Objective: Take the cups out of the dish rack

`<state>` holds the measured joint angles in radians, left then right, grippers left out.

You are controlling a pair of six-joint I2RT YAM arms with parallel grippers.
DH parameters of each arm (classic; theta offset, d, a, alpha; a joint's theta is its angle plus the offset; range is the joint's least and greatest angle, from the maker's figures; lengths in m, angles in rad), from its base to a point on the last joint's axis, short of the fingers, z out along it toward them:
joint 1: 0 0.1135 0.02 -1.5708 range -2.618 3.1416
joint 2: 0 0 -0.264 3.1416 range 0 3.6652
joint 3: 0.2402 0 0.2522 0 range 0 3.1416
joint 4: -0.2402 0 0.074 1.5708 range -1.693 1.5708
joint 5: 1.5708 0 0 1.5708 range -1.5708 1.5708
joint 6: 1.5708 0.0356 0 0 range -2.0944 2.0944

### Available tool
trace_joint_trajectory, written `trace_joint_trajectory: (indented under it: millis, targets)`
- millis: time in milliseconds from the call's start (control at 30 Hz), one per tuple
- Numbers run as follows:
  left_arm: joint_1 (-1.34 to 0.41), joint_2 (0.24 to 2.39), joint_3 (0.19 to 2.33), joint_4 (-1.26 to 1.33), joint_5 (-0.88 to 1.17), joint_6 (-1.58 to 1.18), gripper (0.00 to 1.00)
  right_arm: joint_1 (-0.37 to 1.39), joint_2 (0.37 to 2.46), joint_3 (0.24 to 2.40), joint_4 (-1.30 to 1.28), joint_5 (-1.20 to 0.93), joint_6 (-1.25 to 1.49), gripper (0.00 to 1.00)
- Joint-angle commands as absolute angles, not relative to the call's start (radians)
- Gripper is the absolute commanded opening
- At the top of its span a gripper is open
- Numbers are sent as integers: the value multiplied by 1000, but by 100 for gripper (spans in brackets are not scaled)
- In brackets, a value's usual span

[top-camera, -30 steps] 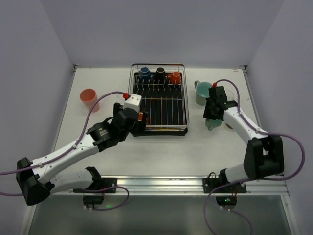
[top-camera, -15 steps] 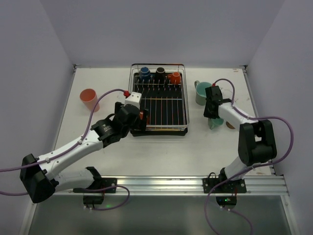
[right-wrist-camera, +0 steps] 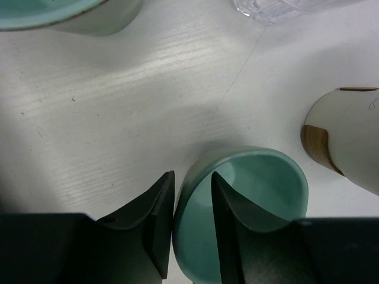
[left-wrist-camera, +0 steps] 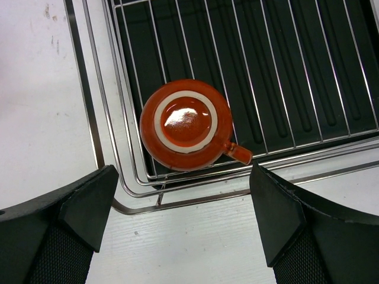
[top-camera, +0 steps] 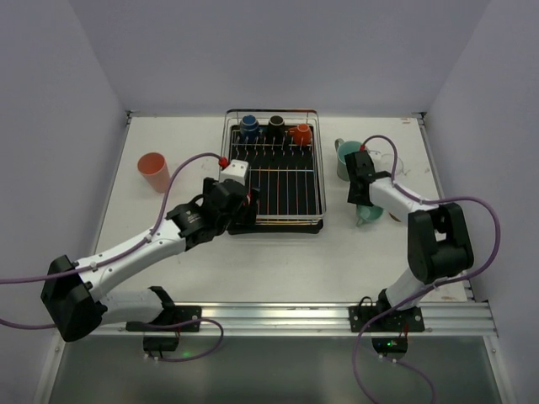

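Note:
The dish rack (top-camera: 295, 181) (left-wrist-camera: 284, 71) stands at the table's middle. A blue cup (top-camera: 249, 126), a black cup (top-camera: 276, 124) and an orange cup (top-camera: 300, 133) sit along its far end. A red cup (left-wrist-camera: 185, 124) lies upside down in its near-left corner. My left gripper (top-camera: 242, 202) (left-wrist-camera: 183, 225) hovers wide open just short of that cup. My right gripper (top-camera: 364, 200) (right-wrist-camera: 192, 219) straddles the rim of a small teal cup (top-camera: 369, 215) (right-wrist-camera: 266, 177) standing on the table. One finger is outside and one inside, the jaws loosened.
A salmon-pink cup (top-camera: 153, 170) stands on the table at the left. Right of the rack are a larger teal mug (top-camera: 348, 158) (right-wrist-camera: 71, 15), a clear cup (top-camera: 387, 162) (right-wrist-camera: 284, 6) and a white-and-brown cup (right-wrist-camera: 349, 136), all close to my right gripper.
My right gripper's jaws have parted on the teal cup's rim, and the cup now rests on the table. My left arm has reached farther toward the rack's near-left corner.

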<state>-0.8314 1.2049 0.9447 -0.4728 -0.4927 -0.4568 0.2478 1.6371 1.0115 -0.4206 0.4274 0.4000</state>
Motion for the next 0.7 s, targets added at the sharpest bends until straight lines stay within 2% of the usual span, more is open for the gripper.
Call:
trace_joint_trajectory:
  millis: [0, 100, 167, 233, 300, 367, 667]
  targets:
    - [-825, 1203, 979, -448, -489, -480, 100, 247, 1620, 1002, -400, 437, 411, 34]
    - [-825, 1207, 992, -454, -492, -477, 100, 247, 1588, 988, -393, 408, 416, 37]
    - [-825, 1210, 1017, -460, -483, -474, 100, 247, 1543, 986, -391, 387, 414, 50]
    - [-825, 1216, 1035, -466, -474, -469, 100, 247, 1510, 991, -402, 356, 413, 51]
    - [-825, 1226, 1060, -475, -465, -469, 100, 247, 1462, 1003, -411, 342, 411, 60]
    - [-825, 1233, 1072, -485, -465, -471, 100, 247, 1416, 1009, -425, 319, 411, 62]
    - [-789, 1370, 1129, -511, -489, -526, 100, 247, 1212, 983, -433, 197, 426, 88]
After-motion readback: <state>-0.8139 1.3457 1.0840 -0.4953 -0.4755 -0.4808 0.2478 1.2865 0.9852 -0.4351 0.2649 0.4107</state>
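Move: The red cup stands upside down in the rack's near left corner, about 7 cm ahead of the left hand, 2 cm to its right and 12 cm below. The blue cup is some 27 cm beyond the red one. The right hand's fingers straddle the green mug's rim, its middle about 2 cm back, 3 cm right and 2 cm lower. From this hand, the large green mug lies 12 cm ahead and 3 cm left, the glass 11 cm ahead and 9 cm right, and the steel cup 1 cm back and 12 cm right. Upward, after a small shift back and left, the right hand draws about 10 cm clear of the green mug, drifting left as its part-open fingers spread nearly wide and tip up some 15 degrees. The left hand, fingers still wide open, makes a shallow arch up and down again while edging 2 cm or so forward and right towards the red cup, not touching it. ##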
